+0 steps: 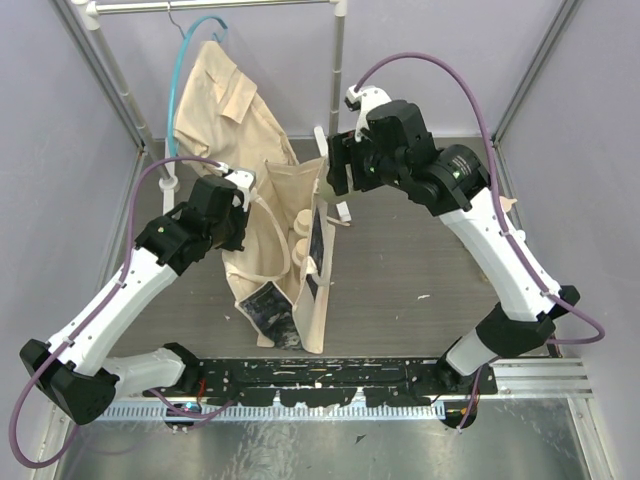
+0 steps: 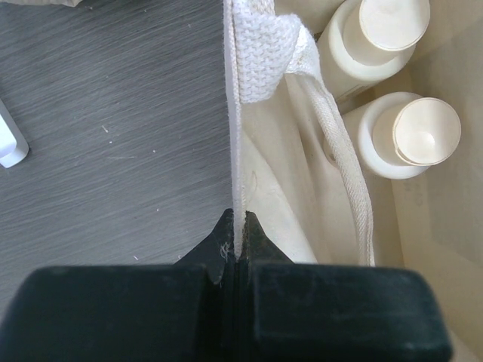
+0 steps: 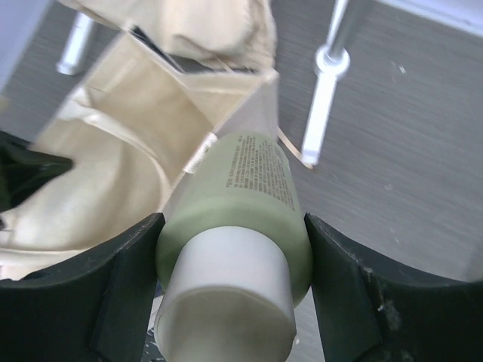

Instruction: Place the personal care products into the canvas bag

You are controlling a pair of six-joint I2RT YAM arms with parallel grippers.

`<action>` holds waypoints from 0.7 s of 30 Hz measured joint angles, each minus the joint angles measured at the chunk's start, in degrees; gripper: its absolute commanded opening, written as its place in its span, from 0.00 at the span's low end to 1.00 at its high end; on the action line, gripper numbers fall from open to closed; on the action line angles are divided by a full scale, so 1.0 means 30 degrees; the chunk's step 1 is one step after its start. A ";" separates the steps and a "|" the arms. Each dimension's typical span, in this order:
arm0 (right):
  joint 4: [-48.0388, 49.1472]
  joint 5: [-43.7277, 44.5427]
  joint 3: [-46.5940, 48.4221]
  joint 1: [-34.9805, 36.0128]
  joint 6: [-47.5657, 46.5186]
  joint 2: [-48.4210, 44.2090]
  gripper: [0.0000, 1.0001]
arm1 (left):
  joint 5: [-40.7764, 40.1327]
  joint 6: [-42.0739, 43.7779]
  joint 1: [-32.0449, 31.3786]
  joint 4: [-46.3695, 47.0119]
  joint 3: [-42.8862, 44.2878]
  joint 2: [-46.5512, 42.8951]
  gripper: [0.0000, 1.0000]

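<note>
The cream canvas bag (image 1: 285, 260) stands open in the middle of the table, its dark printed panel (image 1: 268, 305) at the near end. My left gripper (image 1: 240, 212) is shut on the bag's left rim (image 2: 236, 151) and holds it open. Two cream bottles with round caps (image 2: 411, 136) (image 2: 377, 38) stand inside the bag (image 2: 302, 196), next to a handle strap (image 2: 264, 53). My right gripper (image 1: 335, 178) is shut on a yellow-green bottle (image 3: 241, 188) with a cream cap. It holds the bottle above the far right edge of the bag's mouth (image 3: 113, 143).
A tan shirt (image 1: 225, 100) on a teal hanger hangs from a white rack behind the bag. The rack's post (image 1: 338, 70) and white foot (image 3: 321, 113) stand just right of the bag's far end. Purple walls close in both sides.
</note>
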 measured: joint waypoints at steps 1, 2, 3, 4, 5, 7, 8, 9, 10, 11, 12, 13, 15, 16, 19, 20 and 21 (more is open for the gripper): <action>0.0248 -0.0401 0.0233 0.0066 -0.0153 0.0087 0.01 | 0.0000 -0.0007 0.0000 0.0000 0.0000 0.0000 0.00; 0.0605 -0.0860 0.0503 0.0138 -0.0379 0.0189 0.01 | 0.0000 -0.0007 0.0000 0.0000 0.0000 0.0000 0.00; 0.0925 -0.1231 0.0714 0.0233 -0.0576 0.0270 0.01 | 0.0000 -0.0015 0.0000 0.0007 0.0000 0.0000 0.00; 0.1231 -0.1588 0.0882 0.0342 -0.0714 0.0328 0.01 | 0.0000 -0.0015 0.0000 0.0000 0.0000 0.0000 0.00; 0.1479 -0.1865 0.0984 0.0430 -0.0838 0.0364 0.01 | 0.0000 -0.0022 0.0000 0.0007 0.0000 0.0000 0.00; 0.1953 -0.2368 0.1188 0.0699 -0.1115 0.0459 0.01 | 0.0000 -0.0036 0.0000 0.0000 0.0000 0.0000 0.00; 0.2171 -0.2601 0.1253 0.0874 -0.1253 0.0503 0.01 | -0.0007 -0.0058 0.0000 0.0007 0.0000 0.0000 0.00; 0.2317 -0.2754 0.1260 0.0976 -0.1341 0.0517 0.01 | -0.0007 -0.0073 0.0000 0.0007 0.0000 0.0000 0.00; 0.2477 -0.3024 0.1268 0.1071 -0.1421 0.0561 0.01 | -0.0007 -0.0080 0.0000 0.0007 0.0000 0.0000 0.00; 0.2572 -0.3220 0.1268 0.1115 -0.1464 0.0605 0.01 | -0.0007 -0.0080 0.0000 0.0007 0.0000 0.0000 0.00; 0.2630 -0.3453 0.1275 0.1188 -0.1479 0.0678 0.01 | -0.0007 -0.0087 0.0000 0.0007 0.0000 0.0000 0.00; 0.2681 -0.3738 0.1275 0.1217 -0.1479 0.0772 0.01 | -0.0007 -0.0087 0.0000 0.0007 0.0000 0.0000 0.00; 0.2820 -0.4248 0.1209 0.1275 -0.1472 0.1035 0.01 | -0.0007 -0.0087 0.0000 0.0007 0.0000 0.0007 0.00; 0.3002 -0.4503 0.0969 0.1341 -0.1450 0.1144 0.01 | -0.0015 -0.0095 0.0000 0.0007 0.0007 0.0007 0.00; 0.3351 -0.5107 -0.0022 0.1479 -0.1253 0.1486 0.01 | -0.0080 -0.0153 0.0000 0.0000 0.0015 0.0007 0.00; 0.3337 -0.5304 -0.0291 0.1523 -0.1107 0.1705 0.01 | -0.0138 -0.0168 0.0000 0.0000 0.0022 0.0007 0.00; 0.3264 -0.5472 -0.0444 0.1581 -0.0984 0.2018 0.01 | -0.0211 -0.0204 0.0000 -0.0007 0.0051 0.0007 0.00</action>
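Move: Just ahead of the left gripper by about 2 cm, 9 cm to its right and roughly level, is the middle of the canvas bag's mouth. From the right hand, which already holds the green bottle, the mouth lies some 11 cm left, 2 cm back and 16 cm below. The two cream bottles stand inside the bag, both about 8 cm left and 30 cm below the right hand, one 3 cm farther out, the other 3 cm nearer. Swinging the green bottle about 10 cm to the left, the right hand carries it over the bag's right rim to the open mouth, first rising some 4 cm, then sinking faster by about 5 cm. It turns roughly 20 degrees counter-clockwise on the way and keeps its grip; the left gripper stays put, still pinching the bag's left rim. ##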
